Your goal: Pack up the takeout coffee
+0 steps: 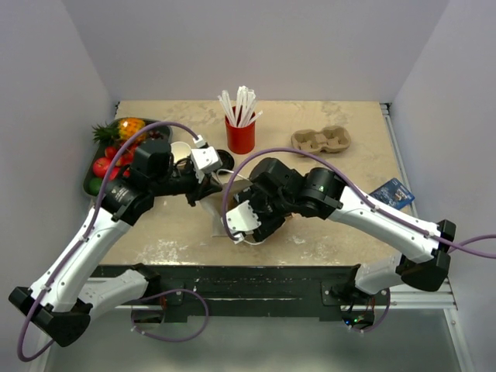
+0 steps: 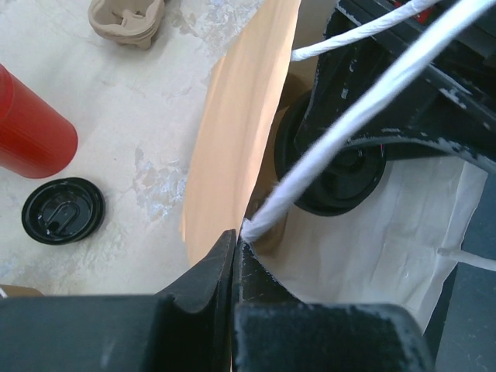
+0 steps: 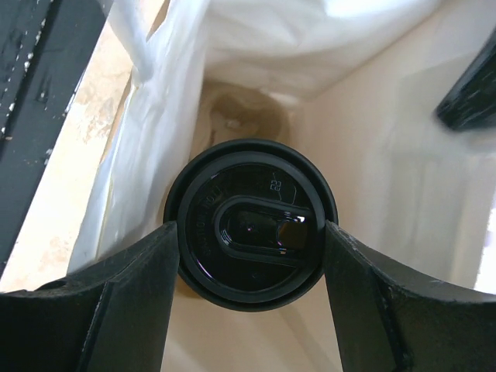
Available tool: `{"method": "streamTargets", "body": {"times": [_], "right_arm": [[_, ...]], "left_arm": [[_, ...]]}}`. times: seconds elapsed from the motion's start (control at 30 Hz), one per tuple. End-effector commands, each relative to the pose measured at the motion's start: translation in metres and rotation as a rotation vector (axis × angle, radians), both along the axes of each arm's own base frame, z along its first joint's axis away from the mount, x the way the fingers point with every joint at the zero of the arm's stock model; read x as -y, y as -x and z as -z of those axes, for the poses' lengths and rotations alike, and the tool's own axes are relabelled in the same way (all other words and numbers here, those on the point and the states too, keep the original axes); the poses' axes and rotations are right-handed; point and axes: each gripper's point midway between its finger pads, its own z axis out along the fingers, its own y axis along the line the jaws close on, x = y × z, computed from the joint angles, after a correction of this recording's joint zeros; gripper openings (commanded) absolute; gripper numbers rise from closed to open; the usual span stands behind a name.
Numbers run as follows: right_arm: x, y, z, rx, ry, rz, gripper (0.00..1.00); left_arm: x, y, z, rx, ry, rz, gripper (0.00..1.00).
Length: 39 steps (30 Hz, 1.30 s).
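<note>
The takeout coffee [image 3: 252,225], a tan cup with a round black lid, hangs inside an open paper bag [image 3: 372,139] that is white inside. My right gripper [image 3: 252,236] holds it, with one finger touching each side of the lid. In the left wrist view the lid [image 2: 333,174] shows below the right arm, inside the bag. My left gripper [image 2: 235,236] is shut on the rim of the bag's tan wall [image 2: 240,116], by the foot of a white cord handle [image 2: 372,101]. In the top view both grippers, left [image 1: 200,192] and right [image 1: 260,221], meet at the bag mid-table.
A loose flat black lid [image 2: 63,211] lies by the red straw cup [image 1: 241,136]. A pulp cup carrier [image 1: 321,140] sits at the back right. A fruit tray [image 1: 108,155] and a lidless tan cup [image 1: 180,151] are at the left, a blue packet [image 1: 391,192] at the right.
</note>
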Motion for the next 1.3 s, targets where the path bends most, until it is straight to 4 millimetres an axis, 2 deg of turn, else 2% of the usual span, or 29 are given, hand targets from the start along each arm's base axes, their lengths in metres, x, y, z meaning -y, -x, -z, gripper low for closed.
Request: {"method": "streamTargets", "body": {"times": [0.0,0.03,0.13,0.33,0.43,0.7,0.9,1.1,1.27], "right_arm": [[0.014,-0.009,0.002,0.055,0.007,0.09,0.0],[0.016,-0.013,0.012,0.064,0.026,0.11,0.0],[0.014,-0.022,0.022,0.092,0.029,0.143,0.0],[0.003,-0.038,0.032,0.107,0.015,0.233,0.0],[0.002,-0.039,0.034,0.114,0.005,0.237,0.0],[0.018,-0.032,0.05,0.105,0.065,0.223,0.0],[0.039,-0.019,0.07,0.07,0.077,0.246,0.0],[0.04,-0.02,0.076,0.071,0.012,0.298,0.0],[0.036,-0.025,0.085,0.055,0.017,0.366,0.0]], "left_arm": [[-0.002,0.009,-0.025,0.112,0.019,0.052,0.0],[-0.003,0.012,-0.026,0.122,0.019,0.064,0.0],[0.001,0.021,-0.02,0.088,0.031,0.102,0.0],[0.007,0.023,-0.016,0.047,0.054,0.123,0.0],[0.01,0.022,-0.014,0.029,0.057,0.131,0.0],[0.017,0.011,-0.025,-0.015,0.097,0.075,0.0],[0.016,0.01,-0.018,-0.002,0.077,0.076,0.0],[0.023,0.024,-0.02,0.007,0.095,0.17,0.0],[0.023,0.025,-0.022,0.054,0.099,0.196,0.0]]}}
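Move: The right hand holds the coffee cup by its lid in the mouth of the paper bag. The cup holder's middle lies about 13 cm below and 3 cm left of that hand, roughly level fore and aft. The bag rim pinched by the left hand is some 6 cm ahead, 11 left and 3 up; the spare lid is about 23 ahead, 11 left and 16 below. From the left hand the holder lies about 6 cm back, 8 right and 17 down. Still gripping the coffee cup by its lid, the right hand lowers it about 7.5 cm into the bag towards the cup holder, swinging forward first and then back and to the right, ending some 3.5 cm farther right while turning about 15 degrees clockwise. The left fingers keep the bag rim pinched and shift it slightly back and right. ##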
